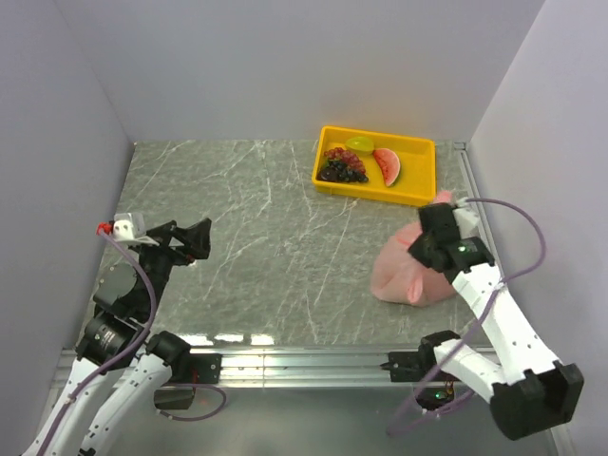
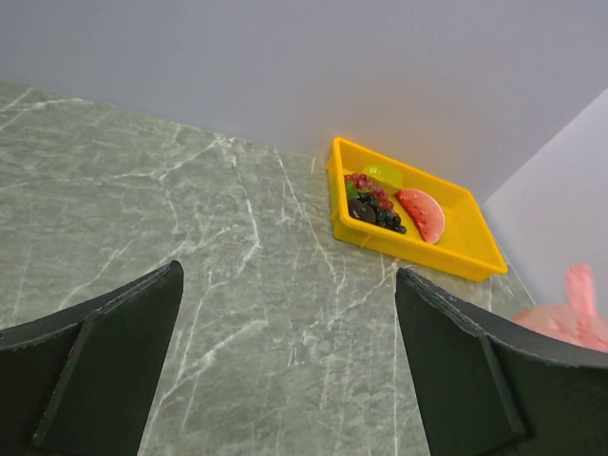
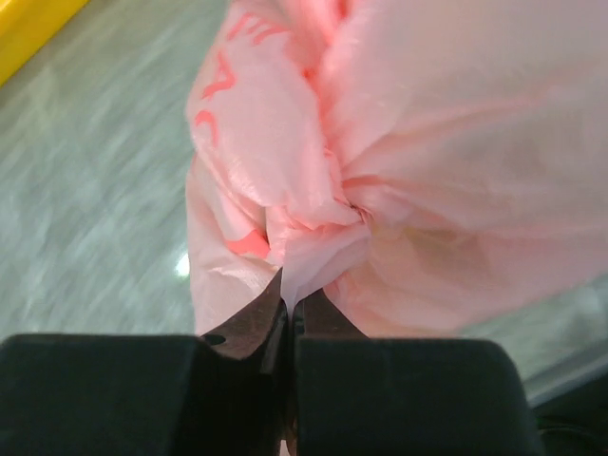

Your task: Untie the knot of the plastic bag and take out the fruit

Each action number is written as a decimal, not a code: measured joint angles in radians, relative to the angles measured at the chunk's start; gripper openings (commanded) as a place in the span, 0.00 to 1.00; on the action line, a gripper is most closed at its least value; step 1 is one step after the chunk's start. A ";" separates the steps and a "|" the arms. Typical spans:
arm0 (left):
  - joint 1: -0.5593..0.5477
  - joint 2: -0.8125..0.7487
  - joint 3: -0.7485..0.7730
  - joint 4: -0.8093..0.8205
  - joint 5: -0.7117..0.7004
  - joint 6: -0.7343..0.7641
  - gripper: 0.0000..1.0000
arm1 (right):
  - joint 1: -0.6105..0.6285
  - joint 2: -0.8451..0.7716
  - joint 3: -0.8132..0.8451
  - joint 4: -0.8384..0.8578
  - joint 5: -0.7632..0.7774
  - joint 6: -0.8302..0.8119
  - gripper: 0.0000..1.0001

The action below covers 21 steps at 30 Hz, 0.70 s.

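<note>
The pink plastic bag [image 1: 404,275] lies crumpled on the marble table, at the right. In the right wrist view the plastic bag [image 3: 427,142] fills much of the frame and its knot [image 3: 356,204] is a twisted bunch at the centre. My right gripper [image 3: 292,302] is shut on a thin tail of pink plastic that runs out of the knot just below it. From above, the right gripper [image 1: 432,237] sits on top of the bag. My left gripper [image 1: 195,242] hovers open over bare table far to the left, with nothing between its fingers [image 2: 114,351]. The bag's plastic hides any fruit inside.
A yellow tray [image 1: 418,147] stands at the back right, just beyond the bag, holding a watermelon slice [image 1: 387,165], a dark grape bunch [image 1: 342,168] and a green-yellow piece [image 1: 359,143]. Grey walls close in the table on three sides.
</note>
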 measured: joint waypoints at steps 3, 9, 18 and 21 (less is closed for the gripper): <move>0.015 0.024 0.000 0.012 0.043 0.001 0.99 | 0.216 -0.014 0.003 0.003 0.001 0.085 0.00; 0.025 0.104 0.000 0.032 0.149 -0.009 0.99 | 0.621 0.196 0.131 0.073 0.034 0.223 0.07; 0.026 0.349 0.068 -0.048 0.322 -0.110 0.99 | 0.830 0.605 0.513 0.310 0.038 0.163 0.79; 0.026 0.412 0.085 -0.077 0.373 -0.136 0.99 | 0.828 0.579 0.527 0.348 0.041 0.081 0.78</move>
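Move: The right hand already pinches the pink bag beside its knot; the bag's middle lies about 8 cm below the right fingers and 3 cm left, with no forward offset. Clear table for it waits some 28 cm left, straight across and 15 cm down. The yellow tray's middle stands about 26 cm ahead and 9 cm left of the right hand, 12 cm lower. From the open left hand, the bag is roughly 48 cm right, 1 cm ahead and 25 cm below. The right hand, shut on the bag, sweeps it fast to the left across the table towards the middle, some 34 cm in all with the wrist turning about 40 degrees counter-clockwise, and late in the sweep its fingers open wide, let go of the bag and rise about 8 cm above it. Meanwhile the left hand, fingers still open and touching nothing, comes right and down towards the bag by about 9 and 8 cm with a little forward, tipping its fingers down and turning clockwise. ##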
